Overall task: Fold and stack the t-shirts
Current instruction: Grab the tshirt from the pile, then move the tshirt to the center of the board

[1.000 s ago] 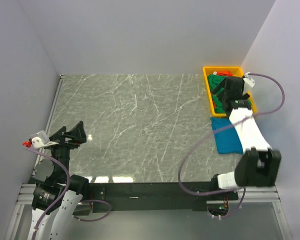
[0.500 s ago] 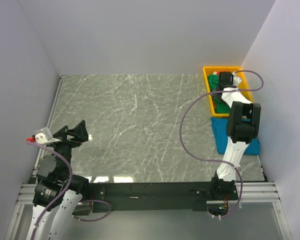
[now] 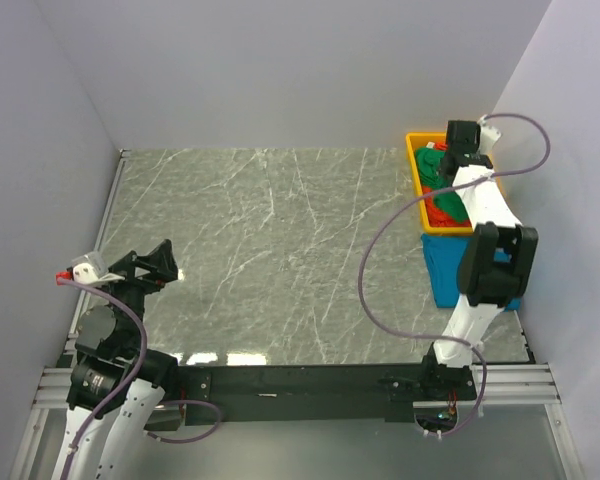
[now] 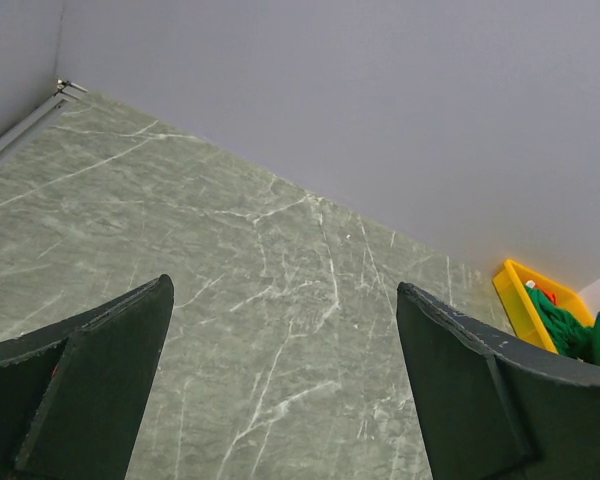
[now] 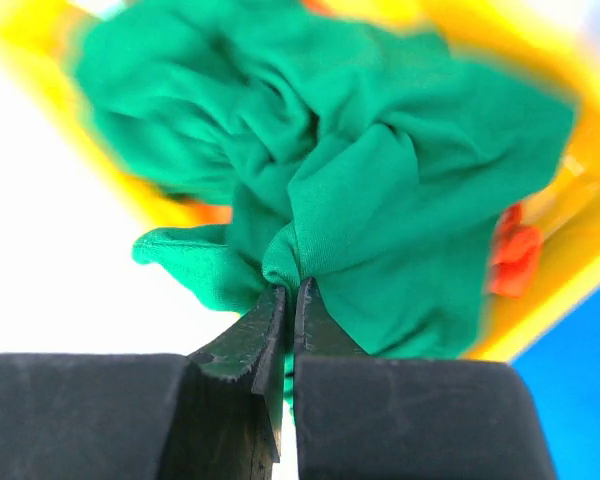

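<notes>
A crumpled green t-shirt (image 5: 380,190) lies in the yellow bin (image 3: 416,160), and my right gripper (image 5: 292,290) is shut on a fold of it near its lower edge. Orange-red t-shirt cloth (image 5: 515,260) shows beside the green one in the bin. In the top view the green t-shirt (image 3: 437,172) is partly covered by the right wrist, with the orange-red t-shirt (image 3: 448,211) at the bin's near end. A blue t-shirt (image 3: 448,270) lies flat on the table just in front of the bin. My left gripper (image 4: 282,285) hovers open at the near left, holding nothing.
The yellow bin (image 4: 515,300) stands against the right wall at the table's back corner. Grey walls close in the marble table (image 3: 270,250) on the left, back and right. The right arm's cable (image 3: 380,260) loops over the table.
My right gripper has gone from open to shut on the green t-shirt, and its wrist has shifted toward the bin's far end. The left arm has barely moved.
</notes>
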### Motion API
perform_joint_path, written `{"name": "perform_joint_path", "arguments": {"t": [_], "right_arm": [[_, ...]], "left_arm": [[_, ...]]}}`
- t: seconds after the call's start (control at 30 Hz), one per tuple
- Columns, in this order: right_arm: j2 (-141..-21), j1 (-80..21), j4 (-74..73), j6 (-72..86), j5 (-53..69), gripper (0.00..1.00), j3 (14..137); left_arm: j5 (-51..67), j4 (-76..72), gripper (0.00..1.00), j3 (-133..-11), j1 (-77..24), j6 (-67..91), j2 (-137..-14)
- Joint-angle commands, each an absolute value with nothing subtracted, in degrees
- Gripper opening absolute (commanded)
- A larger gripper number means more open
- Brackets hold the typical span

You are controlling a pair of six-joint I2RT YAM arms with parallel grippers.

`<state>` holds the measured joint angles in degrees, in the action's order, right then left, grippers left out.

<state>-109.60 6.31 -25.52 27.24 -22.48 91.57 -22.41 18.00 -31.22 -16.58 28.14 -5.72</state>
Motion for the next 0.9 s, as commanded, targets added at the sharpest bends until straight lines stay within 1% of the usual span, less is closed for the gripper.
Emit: {"name": "perform_joint_path", "arguments": {"t": [0.0,0.2,0.33,0.37,0.4,0.57,0.6,0.63,0.67,0.7,0.73,0.8,0.87], "right_arm": [[-98.2,1.6,-25.6,24.9,-24.4,0.00,97.0],[-88.6,-9.2,-27.3,20.1,-19.7,0.00,103.1],[-83.9,-17.1,-25.5,18.5,-11.2,0.00,103.8],[-83.2,-18.4,-23.9,18.6,-6.8,0.00,103.5],[-82.2,-21.8,-23.2,18.9,-5.2,0.00,103.4],[-83.5,-31.8,-20.1,21.5,-0.2,0.00,104.8],[-84.4,-32.9,-19.2,22.5,2.0,0.04,103.9],[-85.0,-35.7,-18.0,24.4,3.2,0.16,102.8],[-85.7,-36.9,-15.8,25.4,4.6,0.32,100.5],[-88.0,-38.5,-15.3,26.0,6.5,0.57,99.7],[-89.5,-39.9,-15.6,26.5,9.1,0.64,99.4],[-93.8,-43.7,-19.4,25.7,10.7,0.73,100.8],[-95.4,-45.2,-23.8,24.5,10.0,0.74,100.9]], "left_arm": [[-23.0,17.0,0.99,-31.7,-16.3,28.0,-4.6],[-22.7,17.7,0.99,-31.9,-16.3,28.5,-3.0],[-22.2,18.1,0.99,-31.9,-16.4,28.6,-2.7],[-22.2,18.1,0.99,-32.0,-16.4,28.7,-2.8],[-22.1,18.1,0.99,-32.0,-16.5,28.6,-2.8],[-20.9,18.1,0.99,-32.1,-16.5,28.4,-4.0],[-20.7,18.2,1.00,-32.2,-16.5,28.5,-4.1],[-20.7,18.3,0.99,-32.3,-16.5,28.5,-4.7],[-20.5,18.5,0.99,-32.3,-16.5,28.6,-5.1],[-20.5,18.7,0.99,-32.3,-16.5,28.6,-5.4],[-20.5,18.8,1.00,-32.4,-16.5,28.6,-6.1],[-20.3,19.0,0.99,-32.4,-16.5,28.7,-6.8],[-20.0,19.1,0.99,-32.4,-16.5,28.7,-7.7]]}}
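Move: Over the middle of the yellow box, whose centre lies about 10 cm straight below, the right hand faces a bare patch of mid-table roughly 49 cm to its left, 16 cm back and 14 cm below. The red t-shirt lies in the box about 2 cm left, 1 cm back and 11 cm below; the blue t-shirt some 20 cm back, level sideways, 14 cm below. From the left hand that bare patch is about 13 cm ahead, 20 cm right and 29 cm below. Swinging the already pinched green t-shirt out of the yellow box, the right hand climbs fast by some 30 cm, then sweeps about 47 cm left and somewhat back to mid-table, turning counter-clockwise by roughly 75 degrees. It dips slightly late in the swing as the fingers open wide and let go of the shirt. ##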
